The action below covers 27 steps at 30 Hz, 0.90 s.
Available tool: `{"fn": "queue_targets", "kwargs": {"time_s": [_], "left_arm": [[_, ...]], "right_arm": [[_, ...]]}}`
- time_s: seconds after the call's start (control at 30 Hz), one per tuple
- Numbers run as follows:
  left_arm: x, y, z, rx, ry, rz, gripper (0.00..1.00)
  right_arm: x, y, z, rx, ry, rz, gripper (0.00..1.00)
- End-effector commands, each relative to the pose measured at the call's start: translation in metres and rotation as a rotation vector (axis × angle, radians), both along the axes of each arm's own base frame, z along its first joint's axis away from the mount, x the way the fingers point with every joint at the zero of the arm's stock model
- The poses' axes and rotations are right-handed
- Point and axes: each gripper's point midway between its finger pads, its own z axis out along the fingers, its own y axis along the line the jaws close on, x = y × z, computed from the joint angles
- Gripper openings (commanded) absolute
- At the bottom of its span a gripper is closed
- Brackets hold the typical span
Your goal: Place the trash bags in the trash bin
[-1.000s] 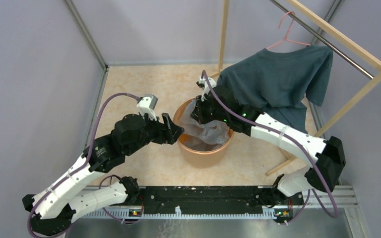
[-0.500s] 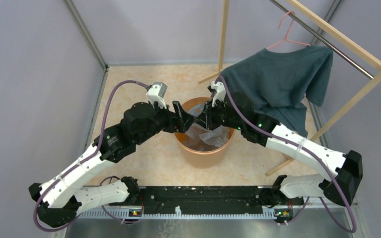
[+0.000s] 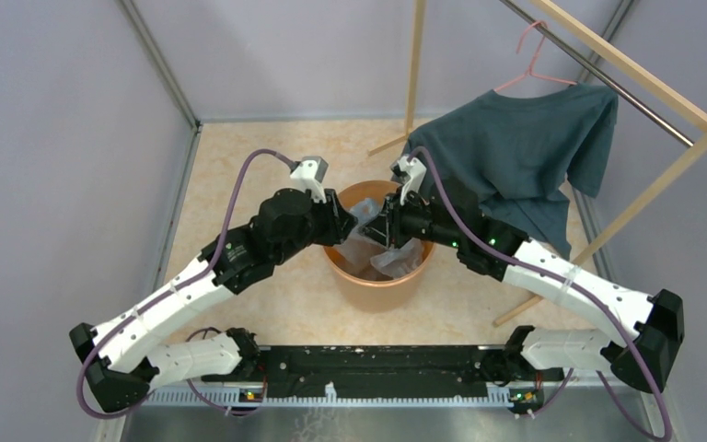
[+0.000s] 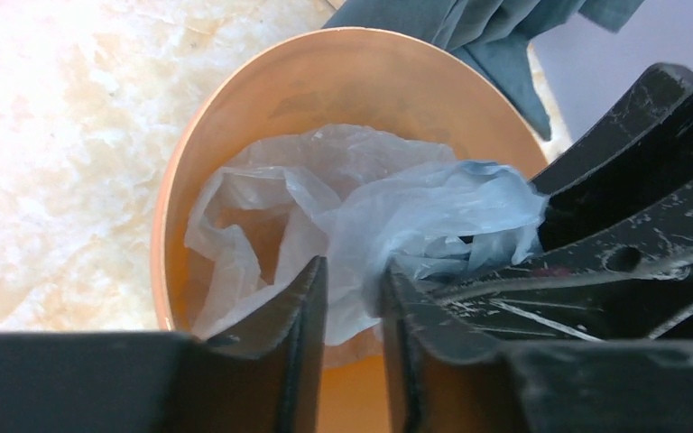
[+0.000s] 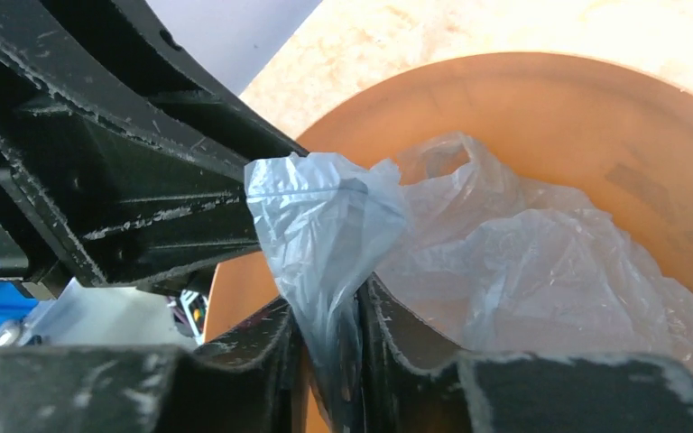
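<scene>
The trash bin is a round orange bucket (image 3: 379, 273) on the floor between my arms. The pale blue, wrinkly trash bag (image 3: 396, 259) lies mostly inside it, and shows in the left wrist view (image 4: 361, 203) and the right wrist view (image 5: 541, 262). My right gripper (image 3: 385, 227) is over the bucket's mouth, shut on a bunched corner of the bag (image 5: 329, 225) and holding it up. My left gripper (image 3: 348, 224) faces it from the left, over the rim. Its jaws stand a narrow gap apart, with the bag's film hanging just past the tips (image 4: 354, 298).
A dark teal T-shirt (image 3: 515, 152) hangs on a pink hanger from a wooden rack (image 3: 644, 78) at the back right, its hem close behind the bucket. Grey walls close in the left and back sides. The marbled floor (image 3: 249, 147) surrounds the bucket.
My left gripper has swung from the bucket's left outside to over its rim, close to the right gripper. The right gripper has shifted a little right and forward, still holding the bag.
</scene>
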Motion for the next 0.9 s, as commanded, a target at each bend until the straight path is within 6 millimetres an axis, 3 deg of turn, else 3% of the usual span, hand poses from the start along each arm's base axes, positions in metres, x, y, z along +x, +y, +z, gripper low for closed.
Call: {"fn": "queue_targets", "kwargs": {"time_s": [0.0, 0.13, 0.27, 0.4, 0.57, 0.77, 0.87], "left_arm": [[0.009, 0.003, 0.024, -0.042, -0.084, 0.030, 0.21], [0.010, 0.010, 0.026, -0.023, -0.138, 0.036, 0.00], [0.005, 0.017, 0.021, -0.044, -0.171, 0.028, 0.00], [-0.002, 0.029, 0.019, -0.075, -0.213, 0.037, 0.00], [-0.012, 0.039, 0.025, -0.117, -0.277, 0.016, 0.00], [-0.020, 0.033, 0.028, -0.109, -0.316, -0.057, 0.00], [-0.020, 0.035, 0.027, -0.106, -0.317, -0.051, 0.00]], "right_arm": [[-0.007, -0.004, 0.021, 0.046, -0.044, 0.022, 0.28], [-0.002, -0.024, 0.016, -0.044, -0.073, -0.045, 0.48], [-0.003, -0.042, 0.020, -0.081, -0.110, -0.083, 0.71], [-0.005, -0.057, 0.027, -0.093, -0.159, -0.102, 0.85], [0.000, -0.078, 0.045, -0.075, -0.213, -0.186, 0.90], [0.020, -0.098, 0.048, -0.129, -0.275, -0.307, 0.89], [0.025, -0.099, 0.041, -0.188, -0.324, -0.299, 0.78]]}}
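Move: The trash bag's upper strand runs between the two hands. Its middle lies about 2 cm to the left hand's right and 2 cm to the right hand's left, level fore and aft and about 1 cm lower. The trash bin's mouth is centred about 6 cm right, 1 ahead and 6 below the left hand, and about 1 cm right, 1 ahead and 6 below the right hand. From the right hand, the hanging shirt is roughly 26 cm right and 14 farther out, near its height. The left fingers close fully and pinch the bag's strand, already between them. The left hand then draws it about 4 cm left and some 2 cm back towards the bin's left rim, tipping up about 15 degrees. Meanwhile the right fingers open wide, giving up their hold, and the right hand travels about 9 cm right, rising some 3 cm, tilting up and turning clockwise. ##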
